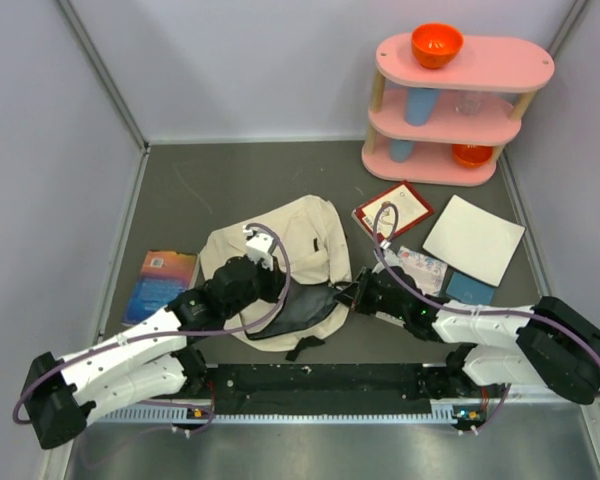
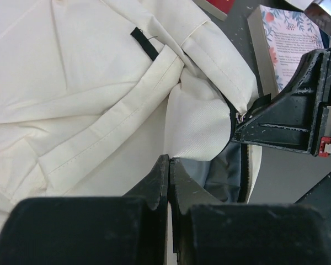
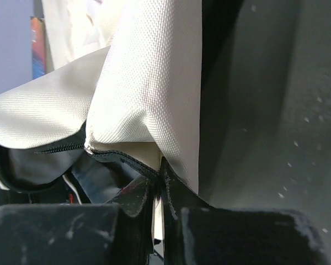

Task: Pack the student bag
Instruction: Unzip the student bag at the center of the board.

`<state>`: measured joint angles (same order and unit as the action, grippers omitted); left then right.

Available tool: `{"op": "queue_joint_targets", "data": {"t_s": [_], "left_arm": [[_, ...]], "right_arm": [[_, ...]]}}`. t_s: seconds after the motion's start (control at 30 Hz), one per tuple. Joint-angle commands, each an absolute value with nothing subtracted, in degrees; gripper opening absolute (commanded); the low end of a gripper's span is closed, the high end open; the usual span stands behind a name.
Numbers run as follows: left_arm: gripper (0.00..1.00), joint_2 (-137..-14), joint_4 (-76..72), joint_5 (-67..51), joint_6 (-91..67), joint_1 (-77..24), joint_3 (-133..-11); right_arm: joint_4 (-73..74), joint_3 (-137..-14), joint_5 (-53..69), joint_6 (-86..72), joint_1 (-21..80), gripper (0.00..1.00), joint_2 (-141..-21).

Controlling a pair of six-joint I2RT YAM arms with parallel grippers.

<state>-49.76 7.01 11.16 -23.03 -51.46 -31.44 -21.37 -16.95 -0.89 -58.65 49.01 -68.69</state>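
The student bag [image 1: 300, 240], beige canvas with black zipper trim, lies in the middle of the table with its dark lined mouth facing the arms. My left gripper [image 1: 283, 290] is shut on the cream edge of the bag [image 2: 71, 83] at the left side of the opening, its fingertips [image 2: 164, 165] pressed together on the fabric. My right gripper [image 1: 346, 296] is shut on the opposite rim of the bag [image 3: 149, 83], pinching the zipper-trimmed edge [image 3: 121, 160]. In the left wrist view the right gripper [image 2: 240, 126] shows at that rim. The grey lining [image 2: 223, 171] gapes between the two grips.
A colourful book [image 1: 160, 283] lies left of the bag. To the right lie a red-bordered book [image 1: 393, 210], a floral book [image 1: 420, 268], a white sheet [image 1: 474, 240] and a blue notebook [image 1: 470, 288]. A pink shelf [image 1: 455, 100] with an orange bowl [image 1: 437, 43] stands back right.
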Motion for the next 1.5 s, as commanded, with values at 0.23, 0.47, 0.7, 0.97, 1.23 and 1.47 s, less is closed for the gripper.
{"op": "queue_joint_targets", "data": {"t_s": [0.23,0.47,0.7,0.97,1.23,1.47], "left_arm": [[0.0,-45.26,10.99,19.43,-21.1,-45.26,-34.71],[0.0,-47.82,13.62,24.0,-21.62,-43.25,-35.6],[0.0,-48.69,13.88,22.58,-21.88,-39.82,-36.82],[0.0,-45.8,17.58,25.59,-20.22,-34.64,-37.79],[0.0,-47.28,18.46,22.33,-20.3,-30.06,-37.35],[0.0,-48.51,5.91,-7.69,-20.21,-29.62,-33.76]], "right_arm": [[-16.18,-17.05,-7.9,-58.01,48.52,0.0,-72.52],[-8.02,-14.33,-14.67,-58.98,47.99,0.0,-63.73],[-7.38,-14.41,-14.5,-57.48,47.37,0.0,-63.81],[-7.91,-13.71,-14.5,-58.53,46.67,0.0,-66.88],[-8.97,-14.15,-13.8,-58.88,46.49,0.0,-68.82],[-17.99,-13.09,-6.52,-54.15,46.58,0.06,-66.89]]}}
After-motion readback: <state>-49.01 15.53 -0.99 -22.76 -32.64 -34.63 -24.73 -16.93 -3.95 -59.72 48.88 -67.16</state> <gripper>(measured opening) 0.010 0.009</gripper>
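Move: The bag's open mouth is centred about 6 cm right of the left hand, 4 cm back and 10 cm below; its fingers already pinch the raised front flap. The zipper pull is some 13 cm right of that hand, 1 cm back and 8 cm lower, while the bag's black tab lies 11 cm ahead and 9 cm right, 10 cm below. From the right hand, the mouth is about 10 cm left, 2 cm back and 2 cm below, and the flowered book 19 cm right, 4 cm ahead, 6 cm below. The bag's front flap, still pinched in the shut left fingers, is drawn to the left by about 6 cm and forward by half as much, away from the right hand; the left wrist turns some 10 degrees counter-clockwise and tips down slightly. The right hand keeps its pinch on the zippered edge near the pull as the counter-hold, edging left then back right while rising, to end roughly 2 cm higher and slightly forward. ##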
